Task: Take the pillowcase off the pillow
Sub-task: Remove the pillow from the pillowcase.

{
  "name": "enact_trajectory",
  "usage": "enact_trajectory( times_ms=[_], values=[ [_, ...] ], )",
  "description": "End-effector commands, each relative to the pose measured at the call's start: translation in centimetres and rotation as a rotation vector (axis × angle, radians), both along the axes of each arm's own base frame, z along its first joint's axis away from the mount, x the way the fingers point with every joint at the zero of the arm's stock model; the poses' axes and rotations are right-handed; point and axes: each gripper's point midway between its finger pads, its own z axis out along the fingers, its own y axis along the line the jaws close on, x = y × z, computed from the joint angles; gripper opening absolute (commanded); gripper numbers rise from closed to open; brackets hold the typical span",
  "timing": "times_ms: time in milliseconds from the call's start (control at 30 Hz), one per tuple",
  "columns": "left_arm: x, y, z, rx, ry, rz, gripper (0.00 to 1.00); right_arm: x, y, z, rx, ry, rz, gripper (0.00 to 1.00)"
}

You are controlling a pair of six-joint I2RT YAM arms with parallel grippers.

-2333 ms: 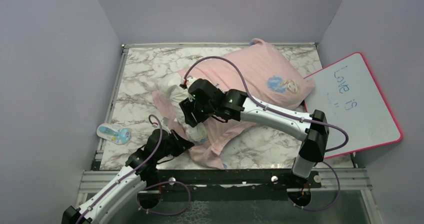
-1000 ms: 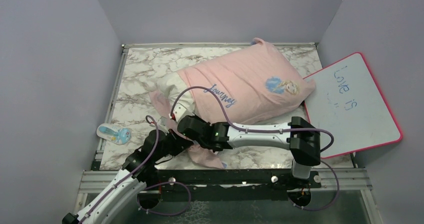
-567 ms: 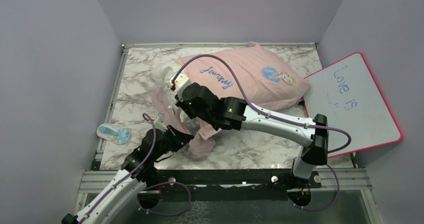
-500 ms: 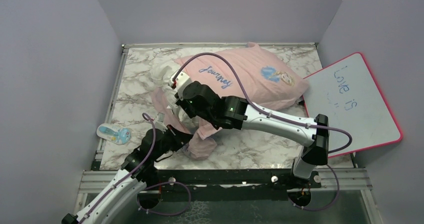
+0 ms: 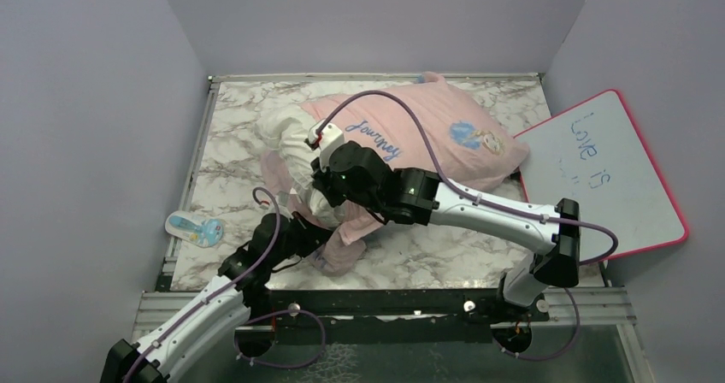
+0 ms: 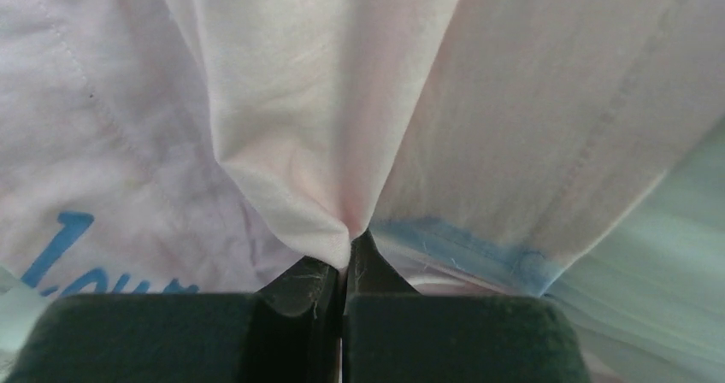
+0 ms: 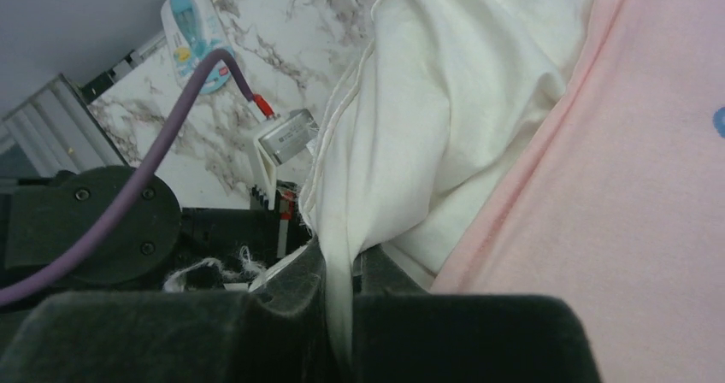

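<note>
The pale pink pillowcase (image 5: 427, 139), with cursive "Journey" and a small princess print, lies across the far middle of the table. The white pillow (image 5: 286, 135) sticks out of its left, open end. My right gripper (image 5: 321, 198) is shut on a fold of the white pillow (image 7: 427, 118), with the pink pillowcase (image 7: 641, 195) just to its right. My left gripper (image 5: 322, 248) is shut on a bunched fold of the pillowcase (image 6: 291, 135) near the front edge; blue trim and blue lettering show beside its jaws (image 6: 344, 268).
A pink-framed whiteboard (image 5: 603, 178) leans at the right edge beside the pillowcase's far end. A small blue-and-white packet (image 5: 195, 227) lies at the left edge, and it also shows in the right wrist view (image 7: 195, 24). Grey walls enclose the table on three sides.
The right gripper swung from the near edge back over the pillow's open end, still gripping white fabric. The pillowcase shifted and more pillow shows at the left. The left gripper stayed shut, moving slightly right.
</note>
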Motion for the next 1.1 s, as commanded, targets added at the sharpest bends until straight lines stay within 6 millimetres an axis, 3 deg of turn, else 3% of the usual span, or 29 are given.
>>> enact_trajectory(
  times_ms=[0, 67, 133, 267, 333, 400, 500, 600, 633, 700, 767, 867, 967, 1067],
  values=[
    [-1.9, 1.4, -5.1, 0.091, 0.114, -0.003, 0.0, -0.7, 0.5, 21.6, 0.583, -0.171, 0.049, 0.01],
    [-1.8, 1.1, -4.6, 0.07, 0.089, -0.015, 0.0, -0.6, 1.2, 19.2, 0.508, -0.149, 0.059, 0.01],
    [-1.4, 0.3, -2.6, 0.025, 0.033, -0.04, 0.0, 0.5, 1.0, 15.3, 0.418, -0.12, -0.01, 0.01],
    [-0.4, 0.6, 3.9, -0.027, -0.109, -0.011, 0.36, 2.1, 0.0, 5.4, 0.181, -0.065, -0.125, 0.01],
    [0.0, 2.1, 6.8, 0.002, -0.173, 0.051, 0.48, 2.4, -1.0, 2.4, 0.127, -0.034, -0.179, 0.01],
    [0.3, 4.2, 8.8, 0.042, -0.214, 0.14, 0.54, 2.1, -1.2, 1.4, 0.13, 0.002, -0.185, 0.01],
    [0.1, 5.9, 11.1, 0.045, -0.251, 0.213, 0.6, 0.1, 0.1, 0.9, 0.188, 0.065, -0.074, 0.04],
    [-0.1, 6.4, 12.7, 0.022, -0.271, 0.237, 0.61, -2.0, 0.8, 0.5, 0.194, 0.111, 0.05, 0.21],
    [-0.1, 6.4, 13.1, 0.016, -0.274, 0.236, 0.61, -2.7, 0.8, 0.7, 0.193, 0.123, 0.088, 0.29],
    [-0.2, 6.2, 13.6, 0.015, -0.272, 0.228, 0.62, -4.2, 0.3, 1.6, 0.204, 0.14, 0.157, 0.37],
    [-0.1, 6.2, 14.0, 0.016, -0.271, 0.227, 0.63, -5.3, -0.9, 2.5, 0.228, 0.169, 0.175, 0.42],
    [0.2, 6.1, 14.7, 0.023, -0.28, 0.227, 0.67, -6.7, -3.4, 2.4, 0.255, 0.219, 0.171, 0.62],
    [0.4, 5.6, 15.2, 0.029, -0.287, 0.206, 0.71, -7.9, -6.4, 0.5, 0.255, 0.295, 0.127, 0.69],
    [0.3, 4.5, 14.2, 0.046, -0.247, 0.146, 0.73, -8.5, -9.8, -3.3, 0.228, 0.385, 0.016, 0.69]
  ],
)
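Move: The right hand grips the near edge of the pillow's bare white end; the middle of that end lies about 10 cm ahead of this hand, 8 cm to its left and 14 cm below. The blue "Journey" print is some 17 cm ahead, 8 cm right and 15 cm below. Low down, the left hand pinches the pillowcase hem, with the bare end about 14 cm ahead, 7 cm left and 6 cm higher, and the loose pink tail 4 cm to its right and 5 cm below. The left hand dabs a centimetre forward, opens to free the pink hem and rises about 14 cm, swinging some 5 cm left as its fingers tip up, to hang open above the near side of the white end. The right hand, still gripping the pillow, lifts 3 cm and lowers about 8, then opens, letting go, and withdraws back and right, rising again and rolling some 20 degrees. ##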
